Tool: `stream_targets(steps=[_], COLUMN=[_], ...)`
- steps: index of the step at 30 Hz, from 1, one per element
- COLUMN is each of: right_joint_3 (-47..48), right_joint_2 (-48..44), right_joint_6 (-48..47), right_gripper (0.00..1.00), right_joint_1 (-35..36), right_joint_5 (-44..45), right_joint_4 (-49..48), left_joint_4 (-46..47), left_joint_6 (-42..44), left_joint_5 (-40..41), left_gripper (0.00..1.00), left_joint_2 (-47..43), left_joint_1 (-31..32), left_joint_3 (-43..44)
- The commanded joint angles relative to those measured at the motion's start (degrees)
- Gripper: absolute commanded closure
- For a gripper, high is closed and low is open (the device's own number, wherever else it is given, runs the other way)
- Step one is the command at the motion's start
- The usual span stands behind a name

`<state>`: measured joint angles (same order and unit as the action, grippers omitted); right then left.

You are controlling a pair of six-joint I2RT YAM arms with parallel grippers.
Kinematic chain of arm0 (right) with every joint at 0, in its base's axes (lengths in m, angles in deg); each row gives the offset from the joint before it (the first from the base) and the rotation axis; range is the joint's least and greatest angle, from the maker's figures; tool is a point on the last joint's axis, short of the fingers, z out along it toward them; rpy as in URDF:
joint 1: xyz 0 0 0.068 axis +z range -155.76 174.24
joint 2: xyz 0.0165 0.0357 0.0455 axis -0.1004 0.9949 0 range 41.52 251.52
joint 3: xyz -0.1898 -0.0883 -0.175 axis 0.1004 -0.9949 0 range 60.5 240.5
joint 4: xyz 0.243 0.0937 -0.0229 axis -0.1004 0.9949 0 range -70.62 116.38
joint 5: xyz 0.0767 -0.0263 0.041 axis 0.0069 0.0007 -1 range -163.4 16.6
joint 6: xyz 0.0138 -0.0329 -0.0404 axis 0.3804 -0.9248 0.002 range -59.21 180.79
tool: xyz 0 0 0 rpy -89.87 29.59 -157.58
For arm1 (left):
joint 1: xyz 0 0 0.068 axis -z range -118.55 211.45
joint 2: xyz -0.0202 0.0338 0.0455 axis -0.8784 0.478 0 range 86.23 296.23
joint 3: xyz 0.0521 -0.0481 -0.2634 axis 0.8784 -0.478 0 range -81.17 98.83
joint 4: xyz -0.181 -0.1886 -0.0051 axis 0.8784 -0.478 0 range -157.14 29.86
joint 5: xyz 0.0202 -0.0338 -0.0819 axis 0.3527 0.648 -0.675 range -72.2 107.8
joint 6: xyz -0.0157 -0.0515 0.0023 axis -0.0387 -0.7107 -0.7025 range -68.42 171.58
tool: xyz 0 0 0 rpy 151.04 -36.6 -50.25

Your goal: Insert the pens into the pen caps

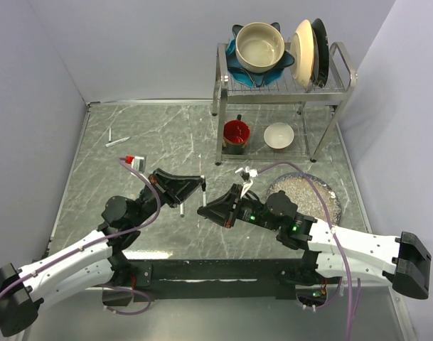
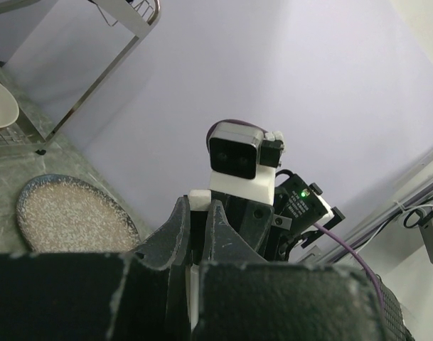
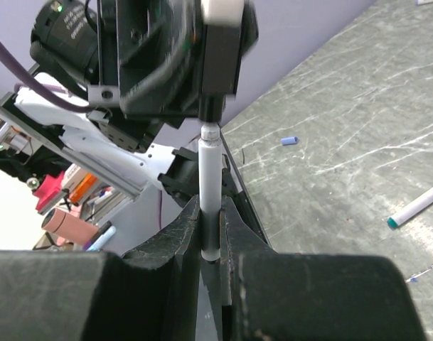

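Observation:
My right gripper (image 3: 210,206) is shut on a thin white-grey pen (image 3: 210,185) that stands up between its fingers. The pen's tip meets a black pen cap (image 3: 212,110), which pokes out from under my left gripper's fingers (image 3: 220,50). In the top view the left gripper (image 1: 202,186) and right gripper (image 1: 204,210) face each other tip to tip over the middle of the table. In the left wrist view the left gripper (image 2: 196,206) has its jaws close together, and what they hold is mostly hidden. A teal-tipped pen (image 3: 415,210) and a blue pen cap (image 3: 290,141) lie loose on the table.
A metal dish rack (image 1: 344,67) at the back right carries a bowl and plates, with a red mug (image 1: 236,135) and a white bowl (image 1: 279,135) beneath it. A speckled plate (image 1: 323,195) lies beside the right arm. Another pen (image 1: 117,141) lies far left.

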<state>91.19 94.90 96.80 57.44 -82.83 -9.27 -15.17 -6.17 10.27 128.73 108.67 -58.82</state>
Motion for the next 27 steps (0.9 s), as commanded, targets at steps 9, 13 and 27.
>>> stream_targets(steps=[9,13,27], right_joint_3=[6.74,6.83,5.77], right_joint_2=[-2.05,-2.76,-4.61], right_joint_6=[-4.01,-5.07,-5.69], right_gripper=[1.00,1.00,1.00], right_joint_1=[0.43,0.43,0.43], right_joint_5=[5.65,6.00,5.21], right_joint_4=[2.89,4.12,5.96], left_joint_4=[1.88,0.91,1.88], left_joint_6=[0.19,1.42,1.85], left_joint_5=[-4.95,-4.86,-4.25], left_gripper=[0.99,0.99,0.54], left_joint_2=[0.92,-0.40,1.01], left_joint_1=[2.17,2.79,4.11], left_joint_3=[-2.40,-2.75,-1.52])
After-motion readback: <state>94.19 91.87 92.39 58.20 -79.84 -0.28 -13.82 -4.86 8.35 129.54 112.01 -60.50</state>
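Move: Just behind and below the left fingers, which hold the black cap, the upright-leaning pen has its middle about 4 cm back and 5 cm down, about level left-to-right. From the right hand, gripping the pen's lower end, the cap is some 5 cm ahead and 7 cm up. The green-capped marker lies on the table about 8 cm ahead and 9 cm left of the left hand, roughly 30 cm below. Pressing the cap back and slightly down along the pen's axis, the left hand travels about 1.5 cm with its fingers shut, then spreads them to nearly half open and lets go, easing a little farther back, down and right. The right hand keeps its grip on the pen and stays within about 1 cm, its fingertips dipping some 5 degrees. ##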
